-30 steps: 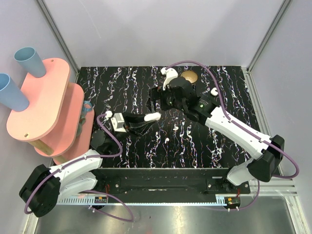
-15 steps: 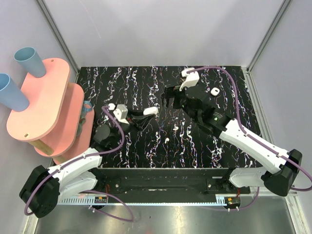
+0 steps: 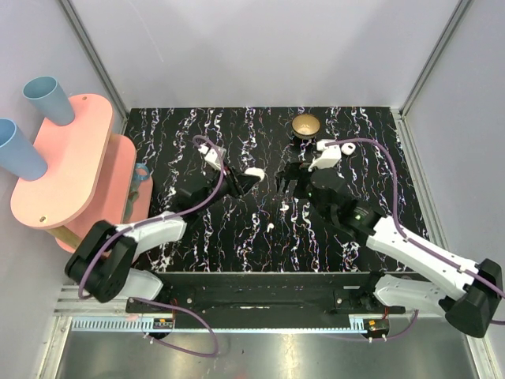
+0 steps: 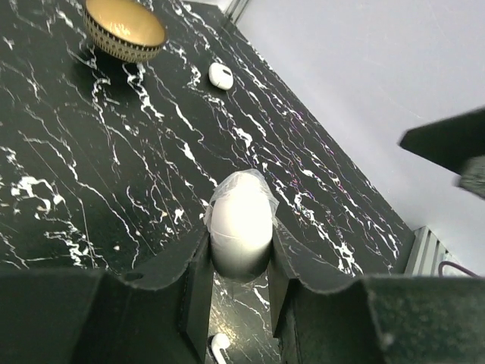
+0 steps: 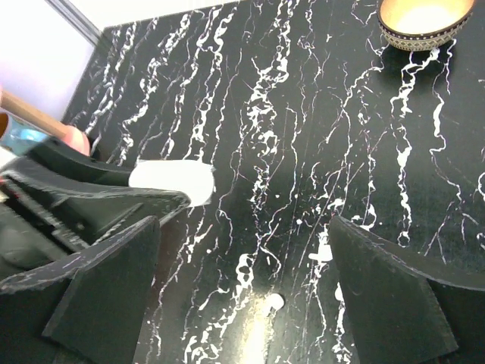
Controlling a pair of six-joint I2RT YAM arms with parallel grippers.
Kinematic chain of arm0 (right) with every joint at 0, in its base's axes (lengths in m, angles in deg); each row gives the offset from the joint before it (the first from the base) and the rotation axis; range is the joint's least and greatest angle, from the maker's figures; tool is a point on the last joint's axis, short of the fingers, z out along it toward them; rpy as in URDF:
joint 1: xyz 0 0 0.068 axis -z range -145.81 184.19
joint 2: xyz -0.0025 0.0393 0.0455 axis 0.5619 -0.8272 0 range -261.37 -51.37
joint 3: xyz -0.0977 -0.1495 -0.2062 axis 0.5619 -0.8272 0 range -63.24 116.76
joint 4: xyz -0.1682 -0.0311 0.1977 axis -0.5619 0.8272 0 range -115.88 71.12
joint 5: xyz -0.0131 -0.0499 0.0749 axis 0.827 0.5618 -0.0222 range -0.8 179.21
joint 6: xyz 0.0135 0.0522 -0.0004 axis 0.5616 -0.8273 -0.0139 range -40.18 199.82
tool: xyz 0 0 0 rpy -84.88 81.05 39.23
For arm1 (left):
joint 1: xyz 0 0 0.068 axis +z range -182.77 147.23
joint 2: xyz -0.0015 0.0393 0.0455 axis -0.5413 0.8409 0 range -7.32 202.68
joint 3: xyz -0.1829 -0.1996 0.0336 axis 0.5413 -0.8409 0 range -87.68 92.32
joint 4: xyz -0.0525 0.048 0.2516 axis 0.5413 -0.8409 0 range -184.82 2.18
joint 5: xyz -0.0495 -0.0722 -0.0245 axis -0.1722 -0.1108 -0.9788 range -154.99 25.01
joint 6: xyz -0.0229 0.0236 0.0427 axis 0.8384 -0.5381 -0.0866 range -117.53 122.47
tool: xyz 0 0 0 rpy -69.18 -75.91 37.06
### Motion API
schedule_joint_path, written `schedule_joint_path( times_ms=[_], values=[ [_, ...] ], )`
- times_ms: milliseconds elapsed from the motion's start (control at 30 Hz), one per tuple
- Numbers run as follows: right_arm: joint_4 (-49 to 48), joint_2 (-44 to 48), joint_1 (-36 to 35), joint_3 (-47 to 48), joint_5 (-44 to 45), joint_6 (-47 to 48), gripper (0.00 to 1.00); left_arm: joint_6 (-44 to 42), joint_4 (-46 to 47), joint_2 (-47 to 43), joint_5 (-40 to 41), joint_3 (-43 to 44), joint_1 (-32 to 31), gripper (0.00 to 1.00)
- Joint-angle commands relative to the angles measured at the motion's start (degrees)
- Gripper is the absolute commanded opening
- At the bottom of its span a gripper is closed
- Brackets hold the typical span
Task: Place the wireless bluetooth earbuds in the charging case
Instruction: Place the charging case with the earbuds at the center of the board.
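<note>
The white pebble-shaped charging case [image 3: 254,173] [image 4: 241,224] is pinched between my left gripper's [image 3: 246,178] [image 4: 239,262] black fingers, held above the black marbled tabletop. It also shows at the left of the right wrist view [image 5: 173,182]. One tiny white earbud [image 3: 271,227] [image 4: 219,345] [image 5: 273,302] lies on the table near the middle, below both grippers. A larger white rounded object lies farther back on the right. My right gripper [image 3: 294,180] [image 5: 250,296] hovers just right of the case, open wide, holding nothing.
A gold round dish [image 3: 304,125] [image 4: 125,30] [image 5: 420,19] stands at the back of the table. A pink three-tier stand [image 3: 75,170] with two blue cups [image 3: 47,99] fills the left side. Grey walls with metal rails close in the table.
My right gripper has pulled away from the back left toward the middle right, uncovering the gold dish. My left gripper has carried the case slightly farther back and right.
</note>
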Motion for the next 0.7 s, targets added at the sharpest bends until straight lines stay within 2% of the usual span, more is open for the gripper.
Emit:
schedule_joint_path(
  times_ms=[0,133,267,333,667],
  values=[
    [-6.15,6.21,-0.31,-4.04,3.43,-6.94,1.0,7.92,10.59,6.19,-1.46,3.8,0.37,0.0],
    [-7.48,8.16,-0.31,-6.43,2.81,-5.89,1.0,15.46,13.22,13.57,-2.51,7.4,0.46,0.0],
    [-6.78,9.48,-0.31,-6.78,2.99,-3.17,1.0,22.16,21.56,20.62,-2.25,8.72,0.46,0.0],
    [-6.08,10.44,-0.31,-6.69,2.9,-2.46,1.0,24.62,22.9,23.26,-1.2,9.6,0.19,0.0],
    [-5.29,13.61,-0.31,-8.27,3.25,0.09,1.0,29.37,26.24,34.95,3.63,13.56,-0.51,0.01]
  ],
)
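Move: Some 10 cm ahead of the left hand, 2 cm to its right and 19 cm below lies the board's centre, where the held charging case is to go. At board level, one loose earbud lies about 9 cm right and 1 cm ahead of this hand, and another about 4 cm right and 5 cm back. From the empty right hand, the centre is roughly 12 cm ahead, 6 cm left and 25 cm down. Sinking about 8 cm while reaching some 6 cm forward and 5 cm right, the left hand carries the charging case down towards the middle of the board, its fingers keeping their grip and staying nearly level. Its wrist rolls roughly 25 degrees, counter-clockwise looking along the fingers. The right hand, open and empty, draws off to the right, up and back by 2–3 cm each way. ##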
